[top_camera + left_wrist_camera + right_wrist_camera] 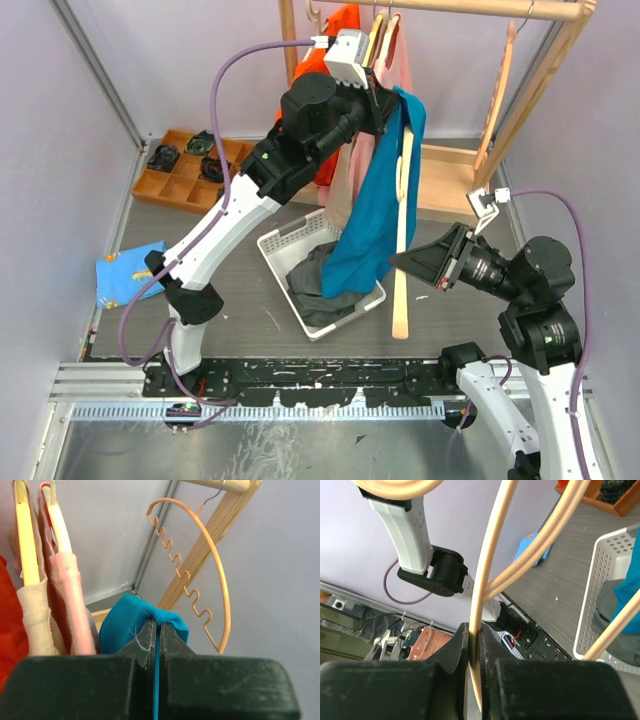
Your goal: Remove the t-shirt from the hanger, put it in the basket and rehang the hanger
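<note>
A teal t-shirt (375,215) hangs partly draped over a pale wooden hanger (401,280) that stands on end, above the basket. My left gripper (392,98) is shut on the shirt's top edge, high up near the rail; in the left wrist view the teal cloth (125,622) is pinched between the jaws of the left gripper (157,626). My right gripper (400,260) is shut on the hanger's lower part; in the right wrist view the hanger's thin rod (487,580) runs between the closed jaws of the right gripper (475,632).
A white basket (283,245) with grey clothes stands under the shirt. Orange, pink and cream garments (345,40) hang on the wooden rack (545,70). An empty orange hanger (200,570) hangs at the rack's right. A wooden organiser tray (175,185) and a blue cloth (125,270) lie left.
</note>
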You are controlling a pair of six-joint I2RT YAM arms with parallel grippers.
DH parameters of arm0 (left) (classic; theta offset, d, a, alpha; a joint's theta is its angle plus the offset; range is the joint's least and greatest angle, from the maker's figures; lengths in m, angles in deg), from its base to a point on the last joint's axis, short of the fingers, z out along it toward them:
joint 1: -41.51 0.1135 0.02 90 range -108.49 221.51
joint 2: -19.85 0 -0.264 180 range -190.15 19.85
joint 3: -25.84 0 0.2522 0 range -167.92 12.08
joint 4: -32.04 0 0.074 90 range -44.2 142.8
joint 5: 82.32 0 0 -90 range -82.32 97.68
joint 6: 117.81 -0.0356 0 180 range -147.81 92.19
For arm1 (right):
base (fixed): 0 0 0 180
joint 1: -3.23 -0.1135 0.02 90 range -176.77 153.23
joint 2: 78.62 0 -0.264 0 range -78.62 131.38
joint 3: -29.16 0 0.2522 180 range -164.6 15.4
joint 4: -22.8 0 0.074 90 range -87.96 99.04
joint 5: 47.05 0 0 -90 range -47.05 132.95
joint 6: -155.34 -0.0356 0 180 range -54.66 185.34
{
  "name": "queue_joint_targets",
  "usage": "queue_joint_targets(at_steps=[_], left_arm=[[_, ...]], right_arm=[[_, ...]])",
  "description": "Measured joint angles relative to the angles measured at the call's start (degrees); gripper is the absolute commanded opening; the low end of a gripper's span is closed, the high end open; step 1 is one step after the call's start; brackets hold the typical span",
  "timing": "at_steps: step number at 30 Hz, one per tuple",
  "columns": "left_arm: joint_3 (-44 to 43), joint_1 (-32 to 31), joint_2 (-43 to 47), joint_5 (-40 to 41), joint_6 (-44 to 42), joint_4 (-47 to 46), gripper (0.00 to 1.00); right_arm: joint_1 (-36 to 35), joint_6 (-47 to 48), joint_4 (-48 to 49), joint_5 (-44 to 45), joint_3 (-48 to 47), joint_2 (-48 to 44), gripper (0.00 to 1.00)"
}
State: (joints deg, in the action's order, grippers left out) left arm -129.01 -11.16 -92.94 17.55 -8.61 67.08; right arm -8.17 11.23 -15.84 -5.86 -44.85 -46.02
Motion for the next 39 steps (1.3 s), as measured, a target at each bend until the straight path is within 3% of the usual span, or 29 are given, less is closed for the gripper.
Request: queue_joint_targets(at_steps=[16, 25, 32, 39], left_arm=[[-0.4, 0.0, -6.2, 3.8, 0.3, -4.0, 0.0], [2.8, 0.0, -4.9, 4.7, -0.7, -4.3, 0.0], [11.1, -1.1, 1.2, 5.0, -1.4, -3.0, 0.0], [16.7, -5.3, 10.7, 4.2, -2.9, 0.3, 0.0]], right_arm=[[0.0, 7.8, -16.1, -2.1, -9.6, -2.8, 0.01], [0.0, 9.7, -20.4, 3.3, -12.4, -3.2, 0.01], [-0.1, 10.5, -17.8, 8.0, -19.6, 0.0, 0.01], [-0.1, 9.5, -10.2, 8.9, -20.1, 5.0, 0.01]])
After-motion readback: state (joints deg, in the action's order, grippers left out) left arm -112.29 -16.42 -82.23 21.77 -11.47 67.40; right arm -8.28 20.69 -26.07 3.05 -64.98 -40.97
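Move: The t-shirt hangs from the left fingers, its middle about 10 cm back from that hand and 18 cm lower; from the right hand it is some 13 cm ahead, 3 cm left, 9 cm lower. The hanger, held in the right hand, has its middle roughly 18 cm back, 2 cm right and 9 cm below the left hand. The basket sits about 8 cm ahead, 14 cm left and 38 cm below the right hand. The t-shirt, still pinched at its top, is carried by the shut left fingers down about 6 cm and slightly forward and right, then back some 8 cm and partly up again. The right hand keeps its grip on the hanger, draws it back 5 cm away from the left hand, then lifts it 7 cm and swings forward, drifting right, tipping up and turning clockwise about 10 degrees. ##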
